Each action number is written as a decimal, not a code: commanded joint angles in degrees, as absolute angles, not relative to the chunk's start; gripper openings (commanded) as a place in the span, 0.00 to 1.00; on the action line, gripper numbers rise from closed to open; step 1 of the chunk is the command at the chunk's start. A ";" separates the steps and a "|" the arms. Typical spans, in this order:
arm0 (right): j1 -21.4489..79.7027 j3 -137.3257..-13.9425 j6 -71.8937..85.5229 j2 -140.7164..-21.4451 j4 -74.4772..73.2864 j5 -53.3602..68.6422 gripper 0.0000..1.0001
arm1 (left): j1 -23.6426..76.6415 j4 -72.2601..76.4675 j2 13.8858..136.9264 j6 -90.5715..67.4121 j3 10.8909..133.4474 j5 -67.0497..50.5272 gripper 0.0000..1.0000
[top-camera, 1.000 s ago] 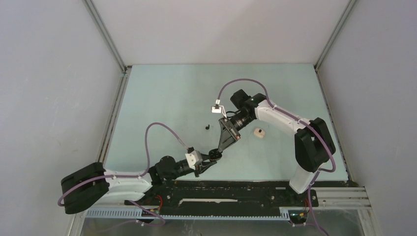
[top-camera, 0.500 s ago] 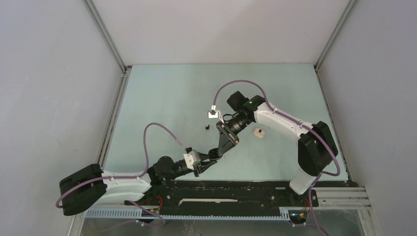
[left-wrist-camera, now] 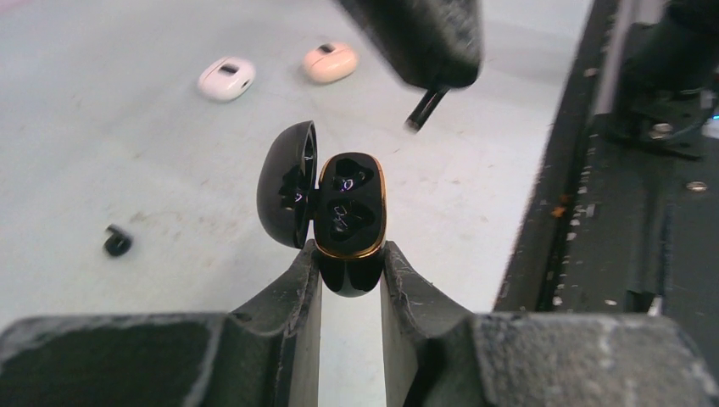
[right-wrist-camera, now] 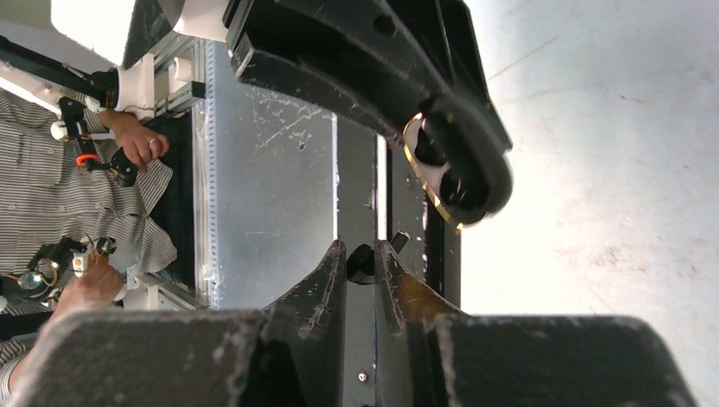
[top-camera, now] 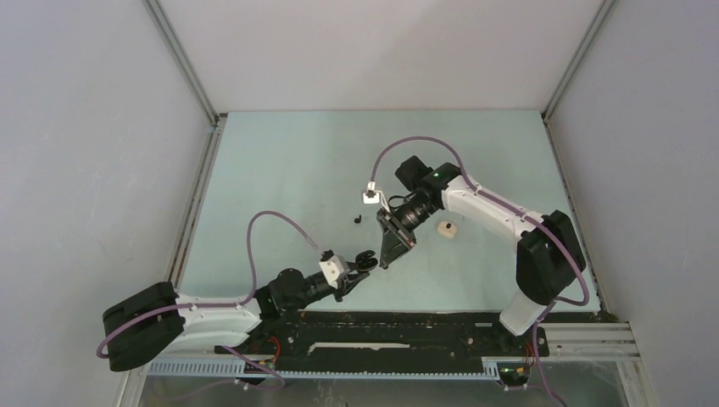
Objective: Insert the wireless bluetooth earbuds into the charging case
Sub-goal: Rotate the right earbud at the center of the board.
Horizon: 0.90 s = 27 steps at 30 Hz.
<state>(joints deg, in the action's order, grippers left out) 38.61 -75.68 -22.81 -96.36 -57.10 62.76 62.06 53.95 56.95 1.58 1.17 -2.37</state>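
My left gripper is shut on the lower end of the charging case, which is black with a gold rim. Its lid stands open to the left, and the earbud pockets face up. My right gripper is shut on a small black earbud, whose stem sticks out below its fingers. It hangs just above and right of the case. In the top view the two grippers meet near the table's front. A second black earbud lies loose on the table.
A white rounded piece and a beige one lie on the pale green table beyond the case. The black base rail runs along the near edge. Grey walls enclose three sides.
My left gripper has held the case nearly still. The right wrist swung a little left, then back, with the earbud still gripped.
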 commanded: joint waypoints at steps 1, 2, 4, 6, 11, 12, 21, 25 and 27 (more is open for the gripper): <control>34.21 -76.94 -27.28 -95.08 -60.77 61.83 0.12 | 61.79 48.39 58.01 3.06 4.89 8.28 0.00; 32.94 -77.03 -28.74 -96.27 -62.10 61.30 0.12 | 61.79 47.18 58.47 3.12 5.47 9.64 0.00; 30.43 -77.11 -32.42 -100.80 -65.27 60.23 0.11 | 61.74 46.19 58.48 2.91 5.73 11.72 0.00; 28.43 -77.19 -34.51 -105.66 -67.74 59.02 0.10 | 61.62 46.14 57.52 2.90 5.34 12.70 0.00; 26.66 -78.45 -35.93 -116.87 -69.47 56.83 0.08 | 61.44 46.14 54.59 2.81 4.11 13.30 0.00; 26.58 -79.42 -35.82 -118.55 -69.47 56.03 0.08 | 61.44 46.14 54.32 2.83 3.99 13.26 0.00; 23.77 -86.26 -27.00 -124.90 -61.52 48.84 0.13 | 61.44 46.23 54.30 2.56 3.99 11.96 0.00; 23.56 -87.69 -25.13 -125.11 -58.49 45.21 0.20 | 61.44 46.49 55.01 2.55 4.22 11.19 0.00; 23.16 -87.97 -24.44 -124.31 -57.34 44.38 0.24 | 61.44 46.62 55.02 2.47 4.22 11.00 0.00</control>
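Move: The right hand holds the right earbud, bound for a bare spot at mid-table about 11 cm ahead, 6 cm to its right and 15 cm below. The left hand's charging case sits just 2 cm ahead, 5 cm left and 5 cm lower than the right hand; the left earbud lies 20 cm ahead and 9 cm left, the peach case 17 cm ahead and 19 cm right, both on the table. From the left hand that spot is some 9 cm ahead, 11 cm right and 9 cm down. Keeping the right earbud pinched, the right hand backs away from the open case forward and to the right, plunges about 14 cm towards the table while the wrist tips its fingers some 20 degrees further down, then runs on forward nearly level for about 6 cm, its grip only starting to ease at the end. Meanwhile the left hand, its hold on the charging case unchanged, draws it about 4 cm forward and a little left, turns it some 15 degrees counter-clockwise, and then stays there through the second half. ##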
